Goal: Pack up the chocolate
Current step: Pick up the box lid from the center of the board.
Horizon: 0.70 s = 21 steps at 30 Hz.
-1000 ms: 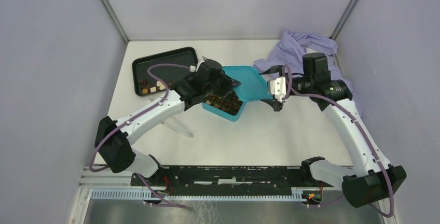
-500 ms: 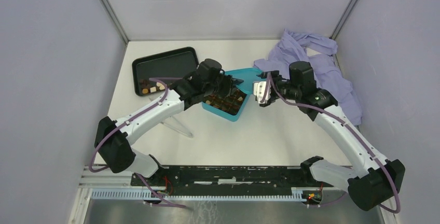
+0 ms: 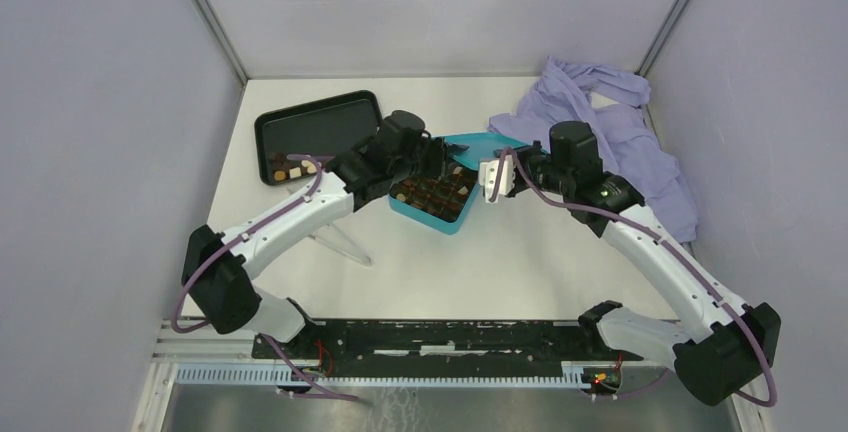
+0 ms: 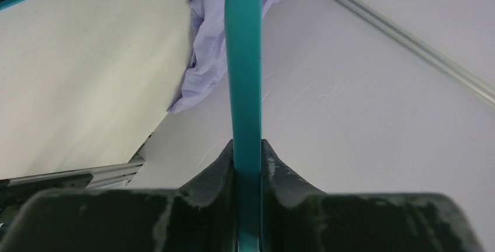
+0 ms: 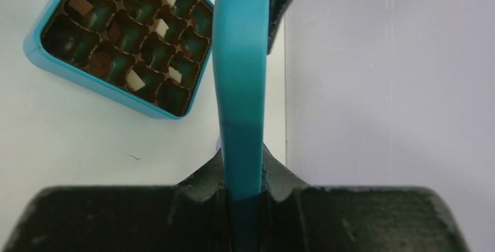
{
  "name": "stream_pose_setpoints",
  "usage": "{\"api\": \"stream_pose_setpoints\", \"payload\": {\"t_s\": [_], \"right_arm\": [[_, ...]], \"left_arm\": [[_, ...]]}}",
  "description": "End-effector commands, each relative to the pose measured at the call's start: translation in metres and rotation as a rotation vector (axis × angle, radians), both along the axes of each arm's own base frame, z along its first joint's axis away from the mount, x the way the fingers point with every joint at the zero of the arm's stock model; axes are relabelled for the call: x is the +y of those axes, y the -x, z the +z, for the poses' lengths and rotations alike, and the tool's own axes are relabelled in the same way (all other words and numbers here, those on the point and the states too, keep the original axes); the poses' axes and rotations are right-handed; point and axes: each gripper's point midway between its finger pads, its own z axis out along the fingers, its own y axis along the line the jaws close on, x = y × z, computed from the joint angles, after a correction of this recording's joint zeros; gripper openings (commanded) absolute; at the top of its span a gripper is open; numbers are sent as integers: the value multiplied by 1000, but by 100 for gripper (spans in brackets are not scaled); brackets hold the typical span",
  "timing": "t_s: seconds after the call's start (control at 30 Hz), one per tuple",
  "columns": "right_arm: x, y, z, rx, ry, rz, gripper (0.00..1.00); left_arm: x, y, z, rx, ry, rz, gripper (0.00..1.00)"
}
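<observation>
The open teal box sits mid-table, its brown grid holding dark, tan and cream chocolate in several cells. The teal lid is held up on edge behind the box, between both arms. My left gripper is shut on one edge of the lid, and my right gripper is shut on the opposite edge of the lid. In each wrist view the lid's rim runs straight up from between the fingertips. A few loose chocolate pieces lie in the black tray.
The black tray lies at the back left. A crumpled lilac cloth fills the back right, just behind the right arm. Grey walls close in the table on three sides. A clear plastic piece lies under the left forearm.
My right gripper swung left from beside the lid and shut on the lid's edge. The lid tipped up steeper. The left gripper kept its hold.
</observation>
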Motion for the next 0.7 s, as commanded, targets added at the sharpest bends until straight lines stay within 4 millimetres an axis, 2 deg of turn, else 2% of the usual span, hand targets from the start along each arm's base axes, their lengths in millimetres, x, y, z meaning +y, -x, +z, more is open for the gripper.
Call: {"api": "stream_pose_setpoints", "payload": {"t_s": [0.0,0.07,0.17,0.27,0.33,0.47,0.57,0.67], "right_arm": [[7,6,26,-2,-81,-3,0],[10,8,32,31,-124,-12,0],[13,11,40,113,-202,-34,0],[11,18,41,209,-277,-40,0],[3,20,44,278,-345,-54,0],[-15,26,45,448,-479,-59,0],[-22,34,46,567,-570,-43,0],[-31,39,46,702,-716,-33,0]], "left_arm": [[1,-16,43,-104,86,51,37],[2,-16,50,-156,75,32,58],[12,-16,59,-258,-6,12,79],[43,-15,71,-418,-206,13,90],[66,-10,82,-559,-383,-19,93],[95,18,92,-883,-750,-267,98],[126,28,62,-925,-1020,-401,100],[159,28,20,-815,-1220,-465,100]]}}
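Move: The left hand pinches the upright lid, whose middle is about 6 cm to its right and 3 cm ahead. The chocolate box is nearly under this hand, about 3 cm left, 2 cm ahead and 22 cm below; the black tray is some 16 cm ahead and 30 cm left. From the right hand, also holding the lid, the box lies about 14 cm left, 2 cm ahead and as far below; the lid's middle is some 6 cm left, 3 cm ahead. Up and to the left, after first opening wide to let go of the lid, the left hand swings clear by over 10 cm, its wrist rolling about 60 degrees. The right hand keeps its pinch on the lid's edge and rolls about 40 degrees, at first nearly in place, then carries the lid to the right by about 4 cm and slightly up. ##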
